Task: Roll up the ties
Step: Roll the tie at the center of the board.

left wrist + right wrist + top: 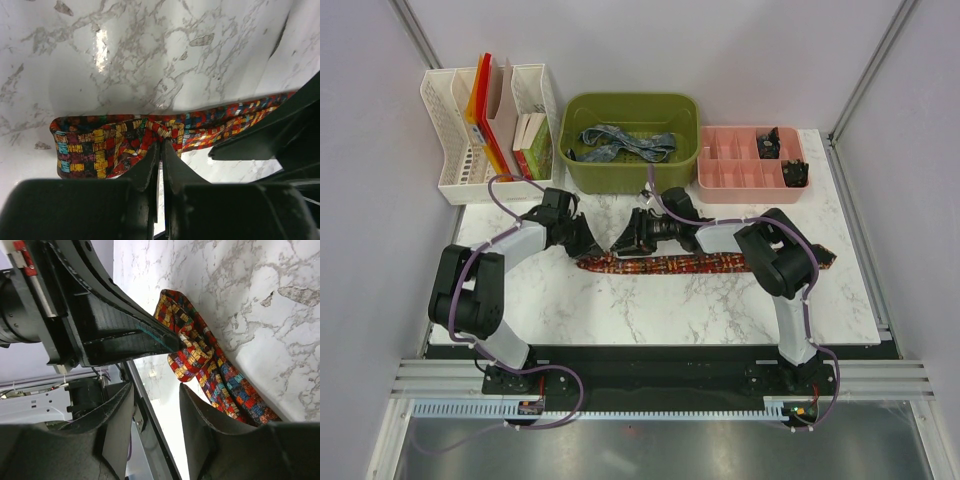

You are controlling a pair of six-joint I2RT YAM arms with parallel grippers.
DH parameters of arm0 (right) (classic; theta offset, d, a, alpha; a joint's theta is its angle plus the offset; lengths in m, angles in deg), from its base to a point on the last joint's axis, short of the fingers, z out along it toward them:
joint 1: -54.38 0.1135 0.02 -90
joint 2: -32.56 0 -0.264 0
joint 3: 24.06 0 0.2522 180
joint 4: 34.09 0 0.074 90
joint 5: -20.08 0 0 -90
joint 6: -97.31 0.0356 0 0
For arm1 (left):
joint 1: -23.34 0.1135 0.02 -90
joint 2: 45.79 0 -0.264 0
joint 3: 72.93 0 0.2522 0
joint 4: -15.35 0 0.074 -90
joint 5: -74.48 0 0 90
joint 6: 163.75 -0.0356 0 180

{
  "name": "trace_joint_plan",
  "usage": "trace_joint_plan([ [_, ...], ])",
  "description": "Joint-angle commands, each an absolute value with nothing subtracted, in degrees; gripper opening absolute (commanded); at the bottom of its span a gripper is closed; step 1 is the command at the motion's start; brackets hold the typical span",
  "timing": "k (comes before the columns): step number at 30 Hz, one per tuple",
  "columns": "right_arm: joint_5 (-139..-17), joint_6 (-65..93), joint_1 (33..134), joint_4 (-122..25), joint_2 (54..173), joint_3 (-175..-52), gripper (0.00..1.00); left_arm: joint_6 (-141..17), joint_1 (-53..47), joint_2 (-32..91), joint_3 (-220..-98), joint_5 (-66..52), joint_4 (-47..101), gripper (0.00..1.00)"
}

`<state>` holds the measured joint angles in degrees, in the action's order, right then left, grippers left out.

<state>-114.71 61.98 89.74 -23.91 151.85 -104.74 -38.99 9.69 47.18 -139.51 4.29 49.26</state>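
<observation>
A tie [670, 265] with a busy red, orange and dark pattern lies stretched left to right across the marble table. Its left end is folded over into a small bunch [100, 150]. My left gripper [161, 141] is shut on the fabric of that fold, with only a thin slit between its fingers. My right gripper [156, 386] hovers just right of the fold and stands open with nothing between its fingers; the tie [210, 370] runs alongside its right finger. In the top view both grippers [595, 245] [625, 240] meet at the tie's left end. A blue-grey tie [625, 145] lies in the green bin.
At the back stand a white file rack [490, 130] with folders, the green bin [672, 170] and a pink compartment tray [750, 170] holding small dark items. The right arm's links lie over the tie's right half.
</observation>
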Motion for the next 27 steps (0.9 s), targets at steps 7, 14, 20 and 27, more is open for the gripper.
trace_joint_plan([
  [7, -112.4, 60.8, 90.9, -26.5, 155.2, -107.7, 0.47, -33.4, 9.5, 46.8, -139.2, 8.7, 43.5, 0.09],
  [14, -112.0, 61.7, 91.7, -25.4, 157.5, -109.7, 0.44, -33.6, 9.5, 46.5, -138.7, 10.3, 43.4, 0.09],
  [20, -112.6, 59.9, 91.7, -24.4, 157.6, -108.8, 0.17, -37.8, 12.1, 43.5, -137.7, 13.4, 43.2, 0.27],
  [27, -112.8, 56.3, 91.7, -23.4, 157.4, -108.4, 0.0, -59.7, 20.9, 38.3, -141.8, 22.5, 49.5, 0.75],
])
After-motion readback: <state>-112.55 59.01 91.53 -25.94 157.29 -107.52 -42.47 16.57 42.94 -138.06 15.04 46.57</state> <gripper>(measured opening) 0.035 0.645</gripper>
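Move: The tie's raised fold is already pinched in the left fingers, right at that hand's point. From the right hand it lies about 3 cm to the left, 1 cm back and 4 cm below. The tie's left end lies some 5 cm left and 2 cm back of the left hand, 2 cm lower. The middle of the flat strip is roughly 22 cm right, 3 cm back and 6 cm below the right hand. The tie's raised fold changes hands: the half-open right fingers sink about 4 cm, edging left, and close on it from the right, while the left hand first carries it slightly right and up. As the right pinch shuts, the left fingers open wide, let go and back off up and left, roughly 4 cm. ##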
